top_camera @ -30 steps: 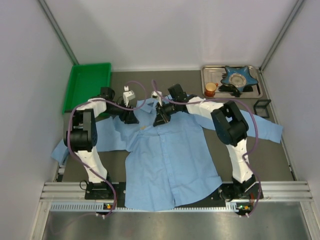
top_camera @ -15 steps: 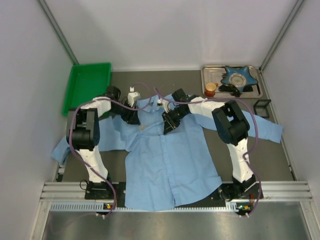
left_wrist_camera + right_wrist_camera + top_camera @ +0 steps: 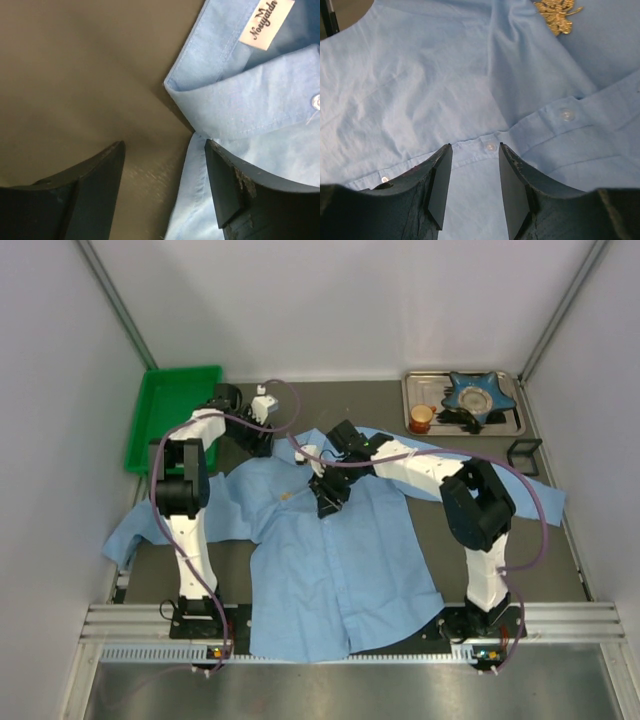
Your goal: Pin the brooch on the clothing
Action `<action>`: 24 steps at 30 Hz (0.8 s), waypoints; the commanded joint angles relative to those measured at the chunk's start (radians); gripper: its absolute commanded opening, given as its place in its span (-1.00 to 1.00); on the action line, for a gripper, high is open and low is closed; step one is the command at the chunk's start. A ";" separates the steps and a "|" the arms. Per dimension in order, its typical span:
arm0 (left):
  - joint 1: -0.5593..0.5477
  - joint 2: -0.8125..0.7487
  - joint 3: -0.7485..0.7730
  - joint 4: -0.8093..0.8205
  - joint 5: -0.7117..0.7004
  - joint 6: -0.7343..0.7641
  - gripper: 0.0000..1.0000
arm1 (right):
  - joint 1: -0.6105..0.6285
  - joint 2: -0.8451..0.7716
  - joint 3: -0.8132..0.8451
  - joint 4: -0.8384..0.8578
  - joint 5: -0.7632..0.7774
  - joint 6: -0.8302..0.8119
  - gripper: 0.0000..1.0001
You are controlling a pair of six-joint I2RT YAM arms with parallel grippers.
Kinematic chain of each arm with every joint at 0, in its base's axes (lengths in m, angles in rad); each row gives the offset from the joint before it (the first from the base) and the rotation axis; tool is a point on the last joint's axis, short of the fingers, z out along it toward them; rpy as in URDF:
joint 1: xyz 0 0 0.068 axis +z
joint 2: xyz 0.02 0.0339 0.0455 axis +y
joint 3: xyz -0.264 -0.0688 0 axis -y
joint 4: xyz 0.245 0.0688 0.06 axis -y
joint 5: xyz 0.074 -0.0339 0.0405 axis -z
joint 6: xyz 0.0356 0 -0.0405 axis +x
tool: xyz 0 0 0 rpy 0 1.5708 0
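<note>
The clothing (image 3: 340, 550), a light blue button-up shirt, lies spread face-up on the dark table. The brooch (image 3: 288, 497), a tiny gold ornament, sits on the shirt's chest left of the button line; it also shows in the right wrist view as the brooch (image 3: 557, 15), apart from the fingers. My right gripper (image 3: 328, 502) hovers open over the button strip (image 3: 490, 147), nothing between its jaws (image 3: 475, 147). My left gripper (image 3: 263, 440) stands open at the collar (image 3: 240, 100), straddling bare table and the shirt's edge (image 3: 165, 150), gripping nothing.
A green tray (image 3: 175, 410) stands at the far left. At the far right a metal tray (image 3: 512, 420) bears an orange cup (image 3: 421, 418) and a blue star-shaped dish (image 3: 478, 395). A small black box (image 3: 525, 455) lies by the right sleeve.
Both grippers have opened wider. The left gripper drew back toward the far side, to the collar's edge. The right gripper moved toward me, down the shirt front. The brooch stays on the shirt.
</note>
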 commanded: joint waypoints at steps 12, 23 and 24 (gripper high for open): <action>-0.011 0.089 0.093 -0.247 0.159 0.139 0.17 | 0.021 0.052 -0.066 -0.010 0.096 -0.015 -0.19; -0.033 0.049 0.101 -0.066 0.105 0.024 -1.00 | 0.021 0.064 -0.096 -0.007 0.115 -0.018 -0.22; -0.033 0.040 0.104 -0.043 0.102 0.013 -1.00 | 0.019 0.064 -0.096 -0.005 0.121 -0.019 -0.23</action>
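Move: The left hand's goal, the collar edge where it meets the shirt's shoulder, is about 2 cm back, 3 cm right and 2 cm below. From this hand the brooch lies some 11 cm back and 6 cm right, the green tray's middle about 7 cm ahead and 22 cm left. The right hand goes for the placket button about 7 cm below and 1 cm back, level left-right; the brooch lies some 5 cm ahead and 10 cm left of that hand. The left hand draws back and to the right about 3.5 cm in all, sinking 1 cm and turning some 10 degrees clockwise, onto the collar edge at the shoulder, where its wide-open fingers shut completely late on and seem to pinch the thin cloth. Meanwhile the right hand sinks about 5 cm towards the placket button, easing 2 cm back and 2 cm right and tipping its fingers about 10 degrees steeper; it then halts with the fingers still part open around the button strip, contact with the cloth not clear. ##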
